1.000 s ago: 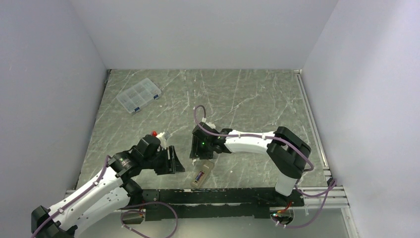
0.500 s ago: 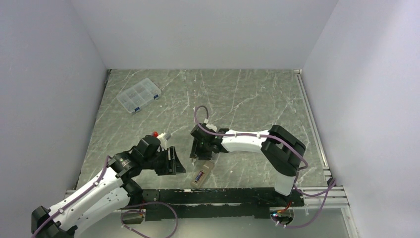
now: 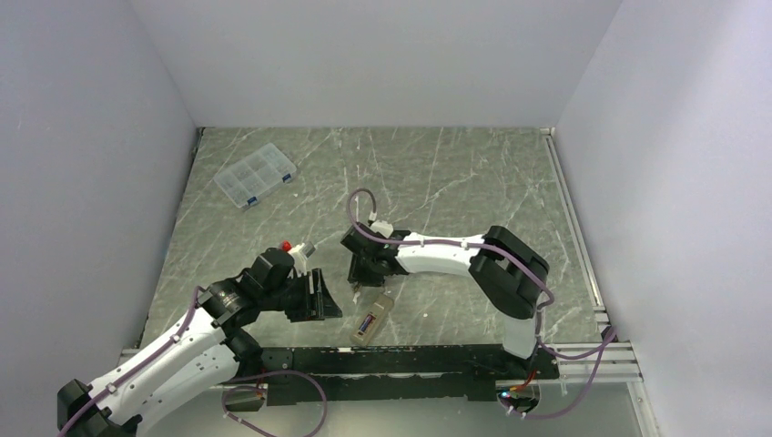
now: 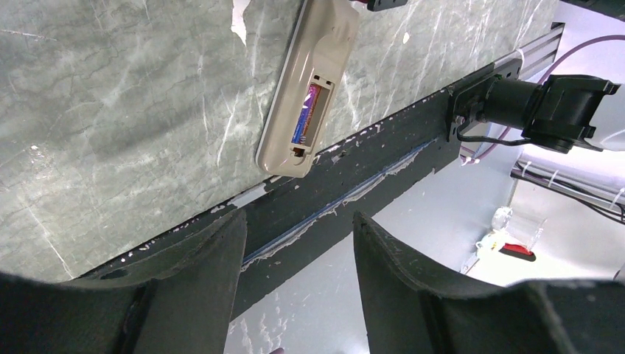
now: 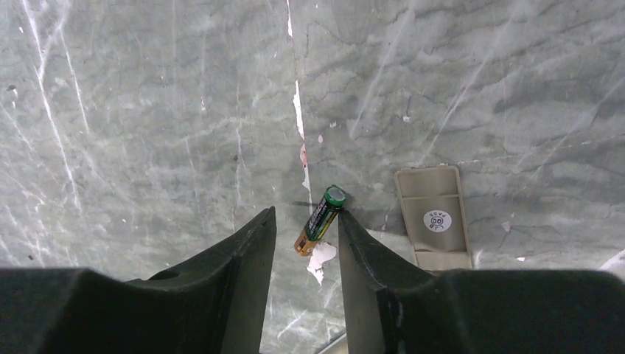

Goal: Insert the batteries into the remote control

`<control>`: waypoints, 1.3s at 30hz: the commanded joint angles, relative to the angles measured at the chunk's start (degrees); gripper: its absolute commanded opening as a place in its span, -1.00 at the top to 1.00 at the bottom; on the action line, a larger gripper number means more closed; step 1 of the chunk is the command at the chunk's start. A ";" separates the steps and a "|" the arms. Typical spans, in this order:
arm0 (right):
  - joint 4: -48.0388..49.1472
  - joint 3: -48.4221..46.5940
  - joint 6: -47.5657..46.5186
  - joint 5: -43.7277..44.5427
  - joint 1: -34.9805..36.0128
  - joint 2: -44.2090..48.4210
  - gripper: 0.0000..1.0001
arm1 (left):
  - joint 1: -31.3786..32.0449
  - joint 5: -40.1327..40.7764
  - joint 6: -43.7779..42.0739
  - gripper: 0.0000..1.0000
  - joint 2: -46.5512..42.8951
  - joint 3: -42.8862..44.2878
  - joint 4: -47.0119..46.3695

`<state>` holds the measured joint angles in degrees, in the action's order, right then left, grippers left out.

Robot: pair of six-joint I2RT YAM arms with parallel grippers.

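The remote control (image 3: 372,318) (image 4: 309,81) lies back up near the table's front edge, its bay uncovered with one purple battery (image 4: 308,114) in it. A second battery (image 5: 320,220), green and black with a gold end, lies on the table between the fingers of my right gripper (image 5: 306,214) (image 3: 361,278). It touches the right finger, with a gap to the left one; the jaws are open. My left gripper (image 4: 298,221) (image 3: 323,296) hovers open and empty just left of the remote.
A flat beige cover piece (image 5: 433,217) lies right beside the loose battery. A clear compartmented box (image 3: 256,175) sits at the back left. A black rail (image 3: 410,360) runs along the near table edge, close to the remote.
The right arm has shifted a little to the left and its jaws have narrowed around the loose battery. The left arm and the remote have not moved.
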<state>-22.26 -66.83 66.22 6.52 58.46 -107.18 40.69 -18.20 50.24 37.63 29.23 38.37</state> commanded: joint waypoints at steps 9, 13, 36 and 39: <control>-8.40 -2.91 -6.97 6.55 1.78 -6.32 0.40 | -0.17 -0.89 -0.84 -0.22 -0.93 -0.49 -1.50; -8.62 -3.08 -8.67 6.25 2.20 -7.08 0.47 | -0.17 -0.88 -0.76 -0.22 -0.81 -0.32 -1.29; -10.05 -6.12 -17.50 6.97 5.70 -9.09 1.00 | -0.18 -0.66 3.54 -0.23 -2.23 -0.25 1.15; -7.39 -5.24 -19.43 5.71 5.70 -6.74 1.00 | -0.17 -1.52 5.07 -0.22 -2.51 -1.25 0.52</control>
<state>-28.14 -75.35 50.19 15.14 63.40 -112.77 40.69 -18.24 52.56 36.01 29.21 39.35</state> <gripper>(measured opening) 0.030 0.613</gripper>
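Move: The loose black-and-green battery already lies between the open right fingers, level with the hand and about 1 cm below it. The battery cover lies some 5 cm to this hand's right and level with it fore and aft. The remote control, one battery in its open bay, is centred about 8 cm back and 4 cm to the right. From the left hand the loose battery is about 11 cm ahead, 5 cm right and 10 cm lower. Staying low over the loose battery, the right hand turns about 15 degrees counter-clockwise and tilts by roughly as much, its fingertips swinging forward and to the right, while it eases about 1 cm to the left and half a centimetre down. The fingers, a bit under half open at first, narrow slowly and then shut quickly near the end, pinching the battery between their tips with its green end pointing forward. ##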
